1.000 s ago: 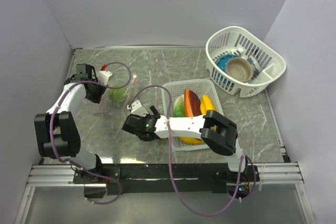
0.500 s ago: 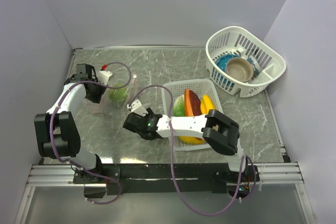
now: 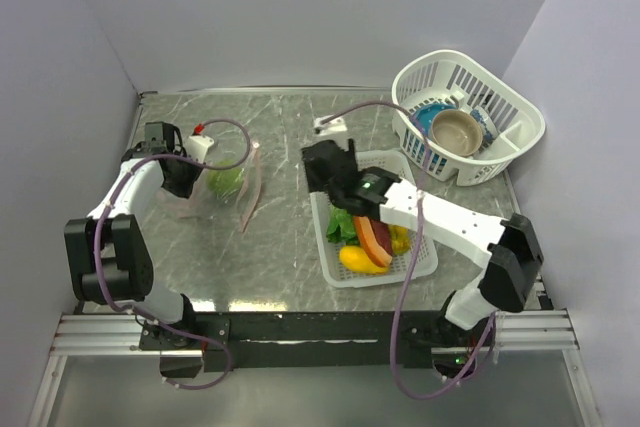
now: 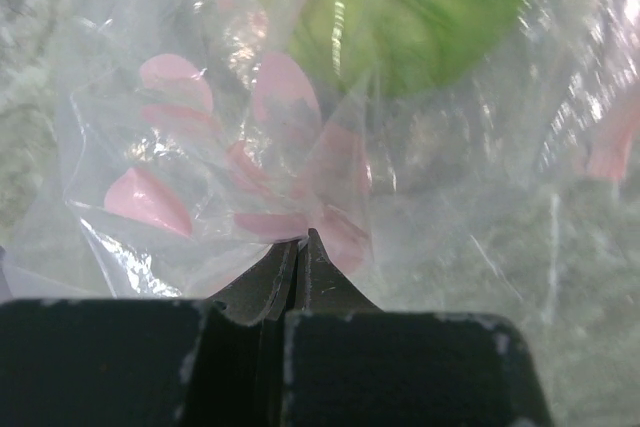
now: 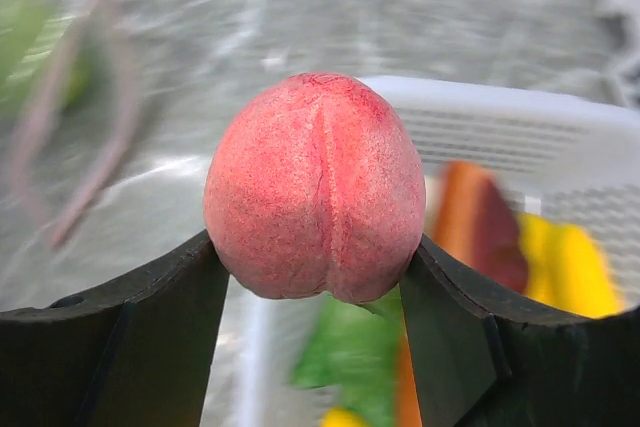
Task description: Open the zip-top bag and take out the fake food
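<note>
The clear zip-top bag [image 3: 235,187] lies at the left of the table, its pinkish zip strip [image 3: 250,192] facing right, with a green piece [image 3: 224,181] still inside. My left gripper [image 4: 300,244] is shut on the bag's plastic [image 4: 450,197], just left of the green piece [image 4: 420,17]. My right gripper [image 5: 315,247] is shut on a pink-red round fruit [image 5: 315,187] and hovers over the far left corner of the white tray [image 3: 425,265]. Lettuce [image 3: 343,225], an orange and dark red slice [image 3: 372,237] and a yellow banana [image 3: 362,260] lie in the tray.
A white perforated basket [image 3: 500,152] stands at the back right, holding a blue bowl [image 3: 428,117] and a tan bowl [image 3: 457,132]. Grey walls close in the table at left, back and right. The right arm's cable [image 3: 365,110] arcs over the table's middle.
My right gripper has left the bag's mouth and swung right and back over the tray, now closed round the pink-red fruit. The left gripper has held still on the bag.
</note>
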`<state>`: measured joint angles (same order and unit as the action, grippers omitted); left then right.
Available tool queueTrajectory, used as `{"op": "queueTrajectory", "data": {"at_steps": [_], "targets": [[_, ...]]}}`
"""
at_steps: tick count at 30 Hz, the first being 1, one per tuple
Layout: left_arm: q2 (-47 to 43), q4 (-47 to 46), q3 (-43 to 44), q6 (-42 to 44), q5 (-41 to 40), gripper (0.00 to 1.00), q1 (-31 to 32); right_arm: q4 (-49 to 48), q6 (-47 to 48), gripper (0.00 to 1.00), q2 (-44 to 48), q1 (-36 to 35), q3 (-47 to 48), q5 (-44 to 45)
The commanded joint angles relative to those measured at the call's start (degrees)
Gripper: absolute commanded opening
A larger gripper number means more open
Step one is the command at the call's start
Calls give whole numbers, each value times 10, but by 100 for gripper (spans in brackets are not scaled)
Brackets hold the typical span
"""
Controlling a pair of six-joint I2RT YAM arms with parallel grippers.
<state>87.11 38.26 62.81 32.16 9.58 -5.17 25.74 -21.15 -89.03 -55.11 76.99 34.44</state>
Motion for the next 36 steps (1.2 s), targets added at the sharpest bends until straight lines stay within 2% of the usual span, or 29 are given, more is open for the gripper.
{"op": "queueTrajectory", "data": {"at_steps": [1, 2, 5, 7, 9, 11, 19, 23, 25, 31, 36], "targets": [[-32, 83, 44, 15, 48, 1, 1, -22, 14, 41, 18, 38, -66, -5], [-34, 102, 52, 18, 57, 1, 1, -29, 16, 51, 21, 49, -76, -11], [-53, 151, 80, 25, 90, 1, 2, -55, 20, 69, 29, 61, -104, -14], [-60, 178, 96, 31, 100, 1, 2, -70, 29, 73, 32, 63, -108, -3], [-61, 196, 105, 40, 110, 1, 2, -82, 44, 90, 31, 63, -101, 12], [-62, 207, 111, 41, 107, 1, 2, -82, 50, 100, 23, 63, -89, 20], [-89, 241, 144, 50, 100, 1, 2, -111, 54, 100, -11, 42, -18, -22], [-104, 249, 154, 57, 91, 1, 2, -119, 67, 100, -71, 11, 20, -21], [-113, 231, 135, 59, 70, 1, 2, -109, 67, 100, -97, -2, 46, -24], [-94, 136, 46, 64, 9, 1, -8, -163, 68, 100, -167, -13, 53, -128], [-8, 95, 48, 55, 7, 1, -36, -171, 77, 100, -248, -12, 97, -144]]}}
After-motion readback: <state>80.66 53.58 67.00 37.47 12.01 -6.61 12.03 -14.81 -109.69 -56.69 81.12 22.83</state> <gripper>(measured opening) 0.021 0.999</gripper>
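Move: The right hand holds the peach just outside the basket's left rim. The free spot in the basket's far-left corner is about 4 cm to its right, 1 cm ahead and 17 cm below; the leafy greens lie some 8 cm back and 6 cm right, the melon slice 11 cm back and 12 cm right. The cabbage in the bag lies about 17 cm left and level with it. From the left hand, pinching the bag, the cabbage is roughly 9 cm right and 4 cm below. The right hand carries the peach right and down, about 6 cm each, into the basket's far-left corner and opens wide to let it go, then rises some 6 cm, edging forward, and swings about 15 cm left and 10 cm down over the rim towards the bag's mouth, turning counter-clockwise. Meanwhile the left hand keeps its pinch on the bag's closed end, pulls it up and back about 4 cm, lifting to some 9 cm, and then lowers by about 5 cm. ##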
